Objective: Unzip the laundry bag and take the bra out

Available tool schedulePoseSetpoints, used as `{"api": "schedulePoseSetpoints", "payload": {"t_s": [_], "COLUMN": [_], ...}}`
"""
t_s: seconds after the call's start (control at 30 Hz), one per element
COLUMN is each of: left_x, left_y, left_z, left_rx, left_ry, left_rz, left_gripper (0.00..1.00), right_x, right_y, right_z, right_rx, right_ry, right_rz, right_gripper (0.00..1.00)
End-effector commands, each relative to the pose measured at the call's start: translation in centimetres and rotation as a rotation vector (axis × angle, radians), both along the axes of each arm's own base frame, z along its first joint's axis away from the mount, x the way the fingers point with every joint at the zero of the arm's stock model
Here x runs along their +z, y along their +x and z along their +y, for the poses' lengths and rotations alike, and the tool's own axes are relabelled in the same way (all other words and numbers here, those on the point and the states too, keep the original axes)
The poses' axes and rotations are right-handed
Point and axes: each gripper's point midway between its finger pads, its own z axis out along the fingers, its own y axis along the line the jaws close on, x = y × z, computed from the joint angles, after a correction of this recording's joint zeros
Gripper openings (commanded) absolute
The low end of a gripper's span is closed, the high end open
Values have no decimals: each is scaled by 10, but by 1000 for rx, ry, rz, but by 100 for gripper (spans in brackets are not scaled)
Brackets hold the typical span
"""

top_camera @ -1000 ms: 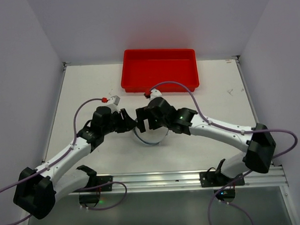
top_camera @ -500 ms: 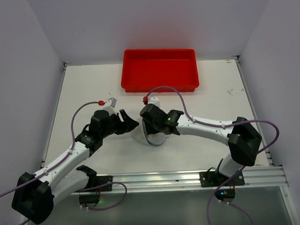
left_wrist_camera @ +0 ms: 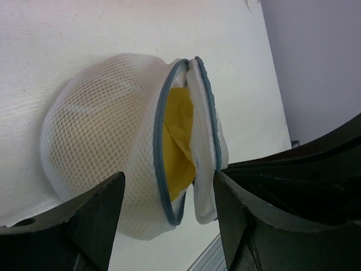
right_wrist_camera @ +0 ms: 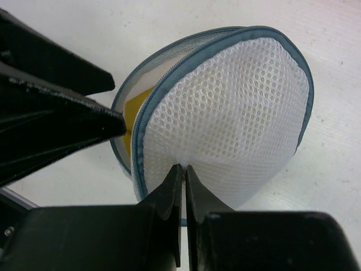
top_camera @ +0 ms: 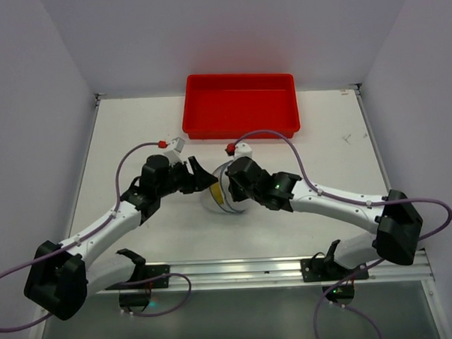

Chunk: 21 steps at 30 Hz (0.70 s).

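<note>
The laundry bag (left_wrist_camera: pixel 101 130) is a round white mesh case with a blue-grey zipper rim, standing on edge on the table between the arms (top_camera: pixel 217 202). Its two halves are parted, and the yellow bra (left_wrist_camera: pixel 177 141) shows in the gap. My right gripper (right_wrist_camera: pixel 184 167) is shut, pinching the mesh of the near half (right_wrist_camera: pixel 225 113). My left gripper (left_wrist_camera: pixel 169 223) is open, with the bag's lower edge and the gap between its fingers; its fingers (right_wrist_camera: pixel 56 130) reach the opening. A sliver of bra (right_wrist_camera: pixel 131 113) shows in the right wrist view.
A red rectangular tray (top_camera: pixel 240 105) stands at the back of the table, behind the bag. Both arms meet at the table's middle, with purple cables looping above them. A metal rail (top_camera: pixel 238 270) runs along the near edge.
My right gripper went from wide open to shut on the bag's mesh. My left gripper opened wider and moved to the gap. The bag's halves now stand parted, with yellow showing.
</note>
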Motion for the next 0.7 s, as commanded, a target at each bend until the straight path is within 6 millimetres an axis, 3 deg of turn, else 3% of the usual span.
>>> {"api": "schedulePoseSetpoints", "payload": {"t_s": [0.0, 0.13, 0.27, 0.43, 0.6, 0.67], "left_x": [35, 31, 18, 1, -8, -10], "left_y": [13, 22, 28, 28, 29, 31], "left_z": [-16, -16, -13, -19, -28, -27], "left_rx": [-51, -29, 0, -30, -58, -48], "left_ry": [-54, -29, 6, 26, 47, 62], "left_rz": [-106, -103, -83, -34, -21, -23], "left_gripper": [67, 66, 55, 44, 18, 0], "right_x": [22, 31, 44, 44, 36, 38], "right_y": [4, 6, 4, 1, -3, -3], "right_z": [3, -10, -22, -30, -42, -50], "right_rx": [5, -32, -55, -68, -91, -133], "right_ry": [76, 100, 172, 226, 261, 291], "right_rz": [-78, -119, -147, -151, -140, -142], "right_gripper": [0, 0, 0, 0, 0, 0]}}
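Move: The laundry bag's left zip edge sits just off the open left fingers, about 2 cm ahead, 2 cm right and 3 cm below. The yellow bra shows in the slit beside it, some 4 cm right of the left hand, 1 cm ahead and 6 cm down. The right hand already pinches the right flap; from it the bra is roughly 4 cm left, 1 cm ahead and 4 cm lower, and the left zip edge about 6 cm left, 2 cm ahead and 2 cm lower. The bag's right flap, still pinched in the shut right fingers, is drawn away from the left zip edge, about 5 cm to the right and nearly 3 cm up, with the hand rolling some 10 degrees, left side rising. Meanwhile the left hand eases forward, right and slightly up, then sinks about 4 cm onto the left zip edge as its fingers close and pinch it. ##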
